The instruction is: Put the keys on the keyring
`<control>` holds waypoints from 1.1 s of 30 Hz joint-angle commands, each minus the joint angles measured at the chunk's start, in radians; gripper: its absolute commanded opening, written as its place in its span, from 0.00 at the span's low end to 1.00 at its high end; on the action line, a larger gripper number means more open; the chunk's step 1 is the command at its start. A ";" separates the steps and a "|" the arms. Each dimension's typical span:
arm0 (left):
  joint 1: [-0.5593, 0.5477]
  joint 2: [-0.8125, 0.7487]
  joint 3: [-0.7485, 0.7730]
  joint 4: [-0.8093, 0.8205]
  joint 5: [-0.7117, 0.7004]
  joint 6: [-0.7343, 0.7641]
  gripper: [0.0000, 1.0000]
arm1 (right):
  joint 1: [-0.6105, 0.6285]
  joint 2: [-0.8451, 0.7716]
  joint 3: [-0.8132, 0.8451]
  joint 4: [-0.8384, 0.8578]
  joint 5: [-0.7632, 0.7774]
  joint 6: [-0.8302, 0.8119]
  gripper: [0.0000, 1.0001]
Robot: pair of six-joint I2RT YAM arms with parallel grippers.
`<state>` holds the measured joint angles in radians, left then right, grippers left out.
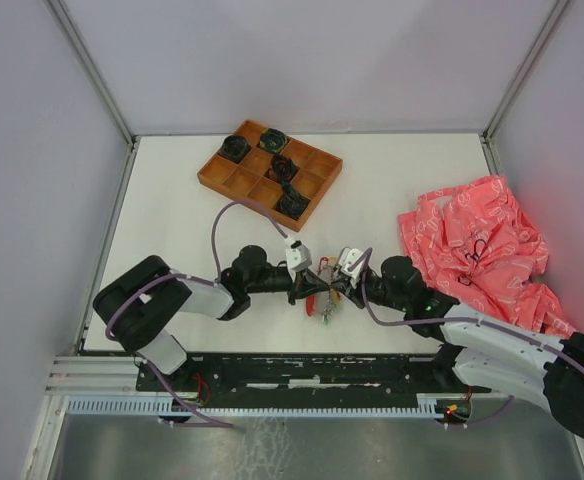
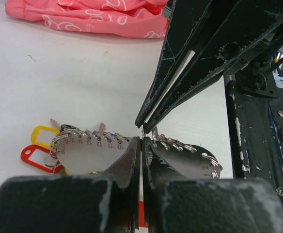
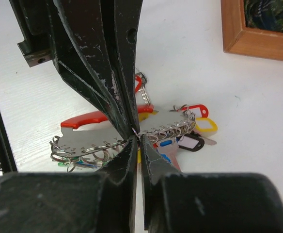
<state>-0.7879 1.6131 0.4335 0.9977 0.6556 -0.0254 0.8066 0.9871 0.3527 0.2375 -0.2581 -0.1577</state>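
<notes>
The keyring [image 3: 83,119] is held up above the white table, a red curved handle on a grey numbered plate [image 2: 90,155] edged with small wire rings. Keys hang from it: a yellow tag [image 2: 43,136], red tag [image 2: 35,158], and in the right wrist view a red tag [image 3: 195,108], yellow tag [image 3: 205,126] and black tag [image 3: 192,143]. My left gripper [image 2: 141,139] is shut at the plate's ringed edge. My right gripper [image 3: 137,137] meets it tip to tip from the other side, also shut, with a thin wire ring at the tips. From above the keyring [image 1: 325,303] is mostly hidden under both grippers.
A wooden compartment tray [image 1: 269,172] with dark coiled bundles stands at the back of the table. A crumpled pink cloth [image 1: 477,245] lies to the right, also seen at the top of the left wrist view as the cloth [image 2: 93,14].
</notes>
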 commanded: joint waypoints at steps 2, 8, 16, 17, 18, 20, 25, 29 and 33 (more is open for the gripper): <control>-0.007 -0.092 0.039 -0.027 -0.051 0.030 0.03 | -0.003 -0.105 0.042 0.035 0.018 0.000 0.21; 0.012 -0.175 0.103 -0.157 -0.176 0.066 0.03 | -0.003 -0.159 0.091 -0.043 0.079 -0.004 0.39; 0.143 -0.289 0.144 -0.292 -0.306 0.088 0.03 | -0.003 -0.108 0.173 -0.103 0.100 -0.001 0.48; 0.160 -0.307 0.147 -0.315 -0.332 0.094 0.03 | -0.003 -0.094 0.182 -0.103 0.098 0.002 0.48; 0.180 -0.322 0.149 -0.340 -0.364 0.099 0.03 | -0.003 -0.078 0.190 -0.102 0.093 0.004 0.49; 0.220 -0.358 0.145 -0.377 -0.412 0.104 0.03 | -0.003 -0.041 0.207 -0.099 0.086 0.007 0.50; 0.281 -0.444 0.099 -0.439 -0.530 0.159 0.03 | 0.000 0.124 0.256 -0.066 0.035 0.028 0.49; 0.289 -0.460 0.045 -0.453 -0.587 0.148 0.03 | 0.023 0.287 0.319 -0.030 0.028 0.061 0.48; 0.302 -0.461 -0.003 -0.448 -0.656 0.101 0.03 | 0.075 0.440 0.391 0.001 0.042 0.041 0.48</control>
<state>-0.4992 1.1732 0.4644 0.5148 0.0963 0.0761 0.8364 1.3262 0.6514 0.1600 -0.2089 -0.1242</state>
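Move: The right fingertips meet the left's at the keyring plate, whose middle hangs about 3 cm below the right hand point, some 2 cm to its left and 1 cm back. The right hand's next thing, the red-tagged key on the table, lies about 7 cm to its left, level fore and aft, 8 cm down. From the left hand the wooden tray is roughly 25 cm ahead, 12 cm left and 7 cm down; that key is 5 cm left, level, 7 cm down. Open the right fingers to about half, letting go at the ring; lift that hand some 7 cm, then bring it back down while easing it left and a little forward towards the red-tagged key. Keep the left fingers shut on the keyring and carry it up, then forward and left towards the tray, about 20 cm across the table, turning the wrist some 45 degrees counter-clockwise. ##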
